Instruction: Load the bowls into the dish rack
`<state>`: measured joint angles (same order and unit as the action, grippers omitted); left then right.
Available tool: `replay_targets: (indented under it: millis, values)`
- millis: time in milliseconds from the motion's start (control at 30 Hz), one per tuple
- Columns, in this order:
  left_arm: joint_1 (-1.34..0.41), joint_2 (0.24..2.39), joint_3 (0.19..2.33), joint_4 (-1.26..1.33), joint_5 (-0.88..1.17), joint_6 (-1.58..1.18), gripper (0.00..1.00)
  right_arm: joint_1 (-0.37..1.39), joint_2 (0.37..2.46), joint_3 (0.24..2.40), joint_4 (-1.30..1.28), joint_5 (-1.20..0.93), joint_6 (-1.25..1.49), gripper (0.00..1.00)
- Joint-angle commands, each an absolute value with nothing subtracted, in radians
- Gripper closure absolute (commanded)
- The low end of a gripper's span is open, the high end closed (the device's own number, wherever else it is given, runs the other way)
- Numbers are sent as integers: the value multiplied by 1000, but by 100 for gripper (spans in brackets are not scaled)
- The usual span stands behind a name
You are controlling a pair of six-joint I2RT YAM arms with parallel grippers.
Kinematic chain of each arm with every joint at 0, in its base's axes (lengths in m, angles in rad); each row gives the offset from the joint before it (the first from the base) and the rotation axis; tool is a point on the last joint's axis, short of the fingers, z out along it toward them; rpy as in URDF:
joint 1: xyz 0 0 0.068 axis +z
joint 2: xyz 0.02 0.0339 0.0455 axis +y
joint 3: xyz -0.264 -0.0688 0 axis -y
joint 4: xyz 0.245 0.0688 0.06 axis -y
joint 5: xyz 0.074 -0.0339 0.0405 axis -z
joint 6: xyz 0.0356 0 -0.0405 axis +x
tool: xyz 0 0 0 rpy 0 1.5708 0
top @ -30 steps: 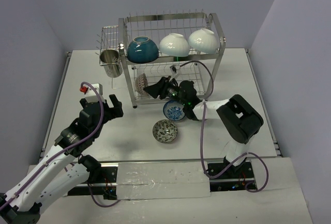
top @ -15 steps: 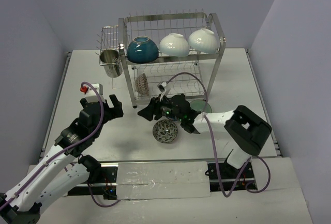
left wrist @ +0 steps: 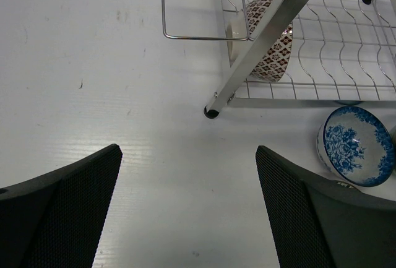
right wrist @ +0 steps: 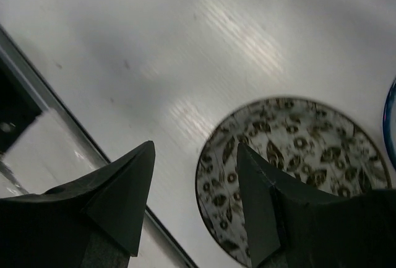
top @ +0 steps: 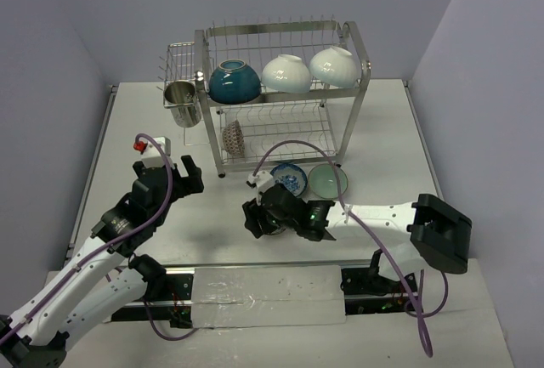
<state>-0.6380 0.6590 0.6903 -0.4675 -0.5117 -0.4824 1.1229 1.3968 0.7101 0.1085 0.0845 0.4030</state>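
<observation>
The dish rack (top: 347,87) holds a teal bowl (top: 235,81) and two white bowls (top: 286,73) (top: 334,66) on its top tier. A red patterned bowl (top: 233,137) (left wrist: 269,39) stands on edge in the lower tier. On the table before the rack lie a blue-white bowl (top: 289,178) (left wrist: 359,146) and a pale green bowl (top: 327,181). My right gripper (top: 259,217) (right wrist: 195,147) is open and straddles the rim of a dark leaf-patterned bowl (right wrist: 291,150), one finger over its inside. My left gripper (top: 174,172) (left wrist: 189,150) is open over bare table, left of the rack.
A steel cup (top: 181,100) sits in the rack's side basket (top: 172,53). A small white part with a red cap (top: 149,145) sits on my left wrist. The rack's front leg (left wrist: 212,112) is just ahead of my left fingers. The table's near edge (right wrist: 74,132) runs beside my right gripper.
My right arm has swung back from the rack's lower tier and come down over the dark patterned bowl, uncovering the blue-white and green bowls. The left arm has not moved.
</observation>
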Motion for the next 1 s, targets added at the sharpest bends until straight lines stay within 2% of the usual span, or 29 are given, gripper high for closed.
replay_targets:
  millis: [0, 333, 600, 733, 833, 900, 967]
  values:
    - [-634, 658, 690, -428, -505, -465, 4, 1173, 1374, 788, -155, 242, 383, 37]
    - [-632, 657, 693, -434, -517, -472, 2, 1232, 1477, 884, -267, 268, 391, 39]
    - [-632, 650, 698, -449, -543, -488, 1, 1235, 1569, 923, -245, 258, 373, 48]
    - [-632, 640, 699, -454, -557, -494, 1, 1238, 1572, 936, -256, 268, 362, 60]
    - [-632, 637, 698, -453, -557, -492, 1, 1236, 1562, 945, -273, 290, 354, 78]
    - [-632, 638, 698, -451, -555, -492, 1, 1236, 1559, 954, -282, 302, 345, 83]
    - [-632, 643, 699, -453, -552, -491, 1, 1236, 1557, 956, -285, 302, 342, 96]
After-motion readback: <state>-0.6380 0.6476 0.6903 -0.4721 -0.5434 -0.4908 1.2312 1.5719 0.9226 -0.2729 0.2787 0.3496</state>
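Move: The patterned bowl lies about 3 cm ahead and 5 cm to the right of the right hand, its middle roughly 7 cm below, so the open fingers hang near its back-left rim. The blue-flowered bowl stands some 13 cm ahead and 10 cm to the right, and the green bowl about 12 cm ahead and 21 cm to the right, both at table height too. From the left hand the patterned bowl is around 25 cm to the right, 5 cm back and 18 cm down. The right hand sinks about 5 cm to the back-left rim of the patterned bowl, easing some 2 cm back and 2 cm to the right early on while the wrist tips the leftward-pointing fingers about 20 degrees more steeply down. With one finger inside the bowl and one outside, the half-open fingers then close nearly shut and pinch the rim, the hand coming back up about 1 cm as they do. ##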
